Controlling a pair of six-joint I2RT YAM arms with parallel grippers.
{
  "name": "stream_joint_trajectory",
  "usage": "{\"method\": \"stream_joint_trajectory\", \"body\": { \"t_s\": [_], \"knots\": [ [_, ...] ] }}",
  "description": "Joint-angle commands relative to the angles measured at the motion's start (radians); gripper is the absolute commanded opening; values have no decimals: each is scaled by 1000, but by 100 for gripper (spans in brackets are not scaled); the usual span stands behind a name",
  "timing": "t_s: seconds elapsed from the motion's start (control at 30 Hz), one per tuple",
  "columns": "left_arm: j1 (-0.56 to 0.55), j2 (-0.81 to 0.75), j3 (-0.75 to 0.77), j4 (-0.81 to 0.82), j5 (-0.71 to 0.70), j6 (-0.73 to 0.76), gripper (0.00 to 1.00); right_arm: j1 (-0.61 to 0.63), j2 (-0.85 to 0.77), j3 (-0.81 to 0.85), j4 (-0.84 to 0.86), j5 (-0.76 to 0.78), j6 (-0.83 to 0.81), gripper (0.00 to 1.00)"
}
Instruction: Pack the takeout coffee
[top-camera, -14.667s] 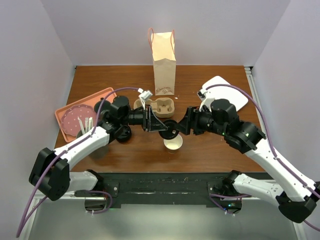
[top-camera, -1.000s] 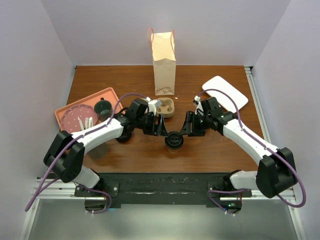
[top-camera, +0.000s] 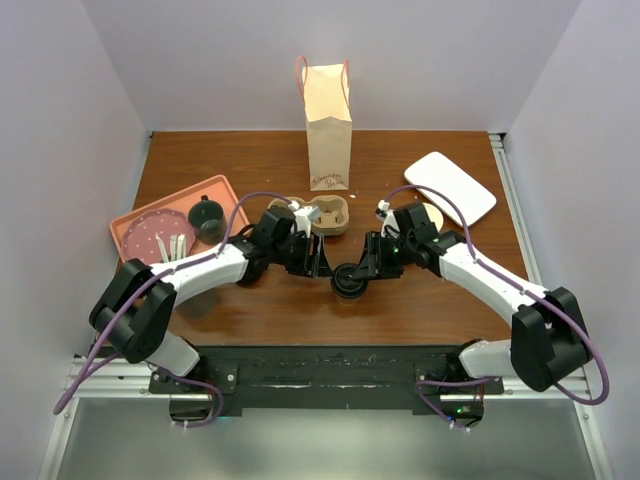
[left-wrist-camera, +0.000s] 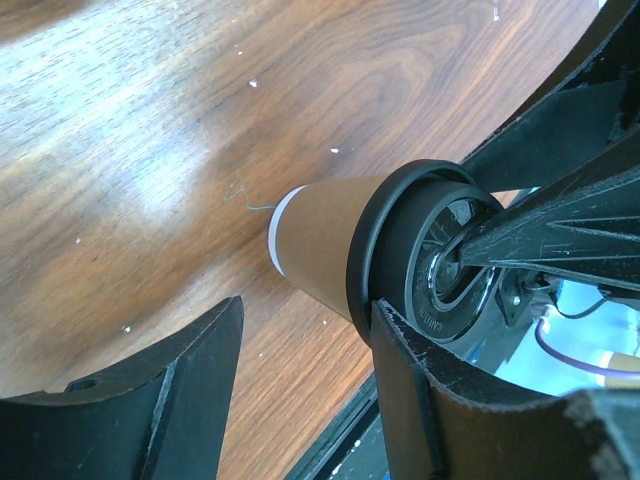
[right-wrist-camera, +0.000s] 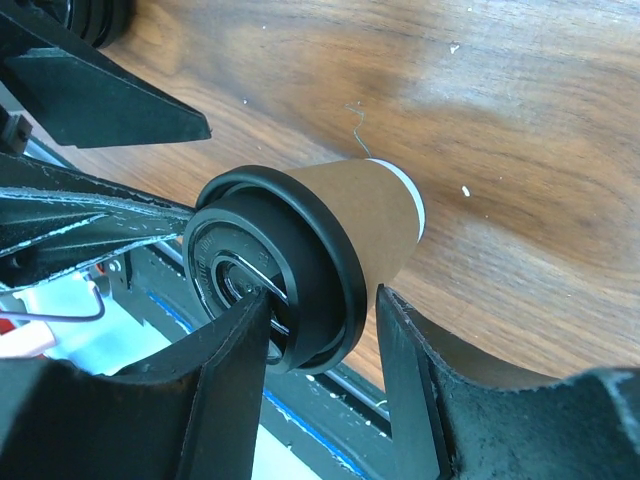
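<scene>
The takeout coffee, a tan paper cup under a black sip lid, stands on the table between both arms. My right gripper reaches it from the right. It is part open across the lid's rim, one finger lying on the lid's top and the other against the cup wall just under the rim. My left gripper is open on the cup's left side. One of its fingertips touches the lid's edge, and bare wood shows between its fingers.
A tall paper bag stands at the back centre, with a tan cup carrier in front of it. At the left are a pink tray and a dark cup. A white plate lies at the back right.
My right gripper has come down onto the lid and narrowed around its rim. The left gripper has opened and come down. The cup stands almost where it was.
</scene>
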Motion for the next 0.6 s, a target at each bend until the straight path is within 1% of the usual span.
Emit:
{"method": "stream_joint_trajectory", "body": {
  "t_s": [0.0,0.03,0.1,0.13,0.2,0.23,0.3,0.37,0.4,0.43,0.47,0.5,0.53,0.57],
  "knots": [
    [-4,-12,53,-214,-129,56,59,3,0,23,-88,86,-29,50],
    [-4,-21,114,-233,-131,61,62,3,-3,45,-101,88,-33,52],
    [-2,-58,175,-278,-144,62,64,1,-13,119,-151,92,-38,57],
    [-4,-68,228,-288,-148,64,66,1,-19,147,-170,95,-47,61],
    [-2,-96,273,-302,-148,65,68,3,-23,225,-228,111,-56,64],
    [-2,-102,308,-306,-148,64,70,3,-26,246,-243,124,-64,71],
    [-4,-119,337,-317,-146,62,73,7,-36,293,-275,144,-72,76],
    [-2,-133,367,-332,-151,53,77,36,-30,321,-318,228,-79,79],
    [-2,-162,370,-332,-154,53,82,58,-23,353,-337,268,-82,79],
    [-2,-180,368,-332,-160,49,89,119,-14,370,-358,320,-87,80],
    [-4,-202,365,-338,-167,47,92,153,9,387,-398,400,-81,81],
    [-4,-248,361,-346,-199,44,97,182,22,413,-413,423,-70,82],
    [-4,-275,356,-352,-226,35,100,226,33,421,-427,451,-43,83],
    [-4,-304,350,-360,-274,30,100,246,47,425,-440,497,-27,85]
  ]
}}
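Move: The lidded coffee cup stands between my hands: its middle is about 6 cm to the right of my left hand, 3 cm back and 4 cm below, and 4 cm to the left of my right hand, 2 cm back and 5 cm below. From my left hand the cup carrier lies some 16 cm ahead and 3 cm left, the stacked lids about 19 cm left and 3 cm ahead. The cup stack stands roughly 9 cm ahead and 12 cm right of my right hand. I take both hands off the lid, upward and away from the cup. My left hand climbs about 15 cm, drifting a little forward, its fingers tipping some 15 degrees up and forward as they spread to nearly full width. My right hand rises about half as far, first forward and slightly right, then edging back and left at the top, while its fingers also open wide. ##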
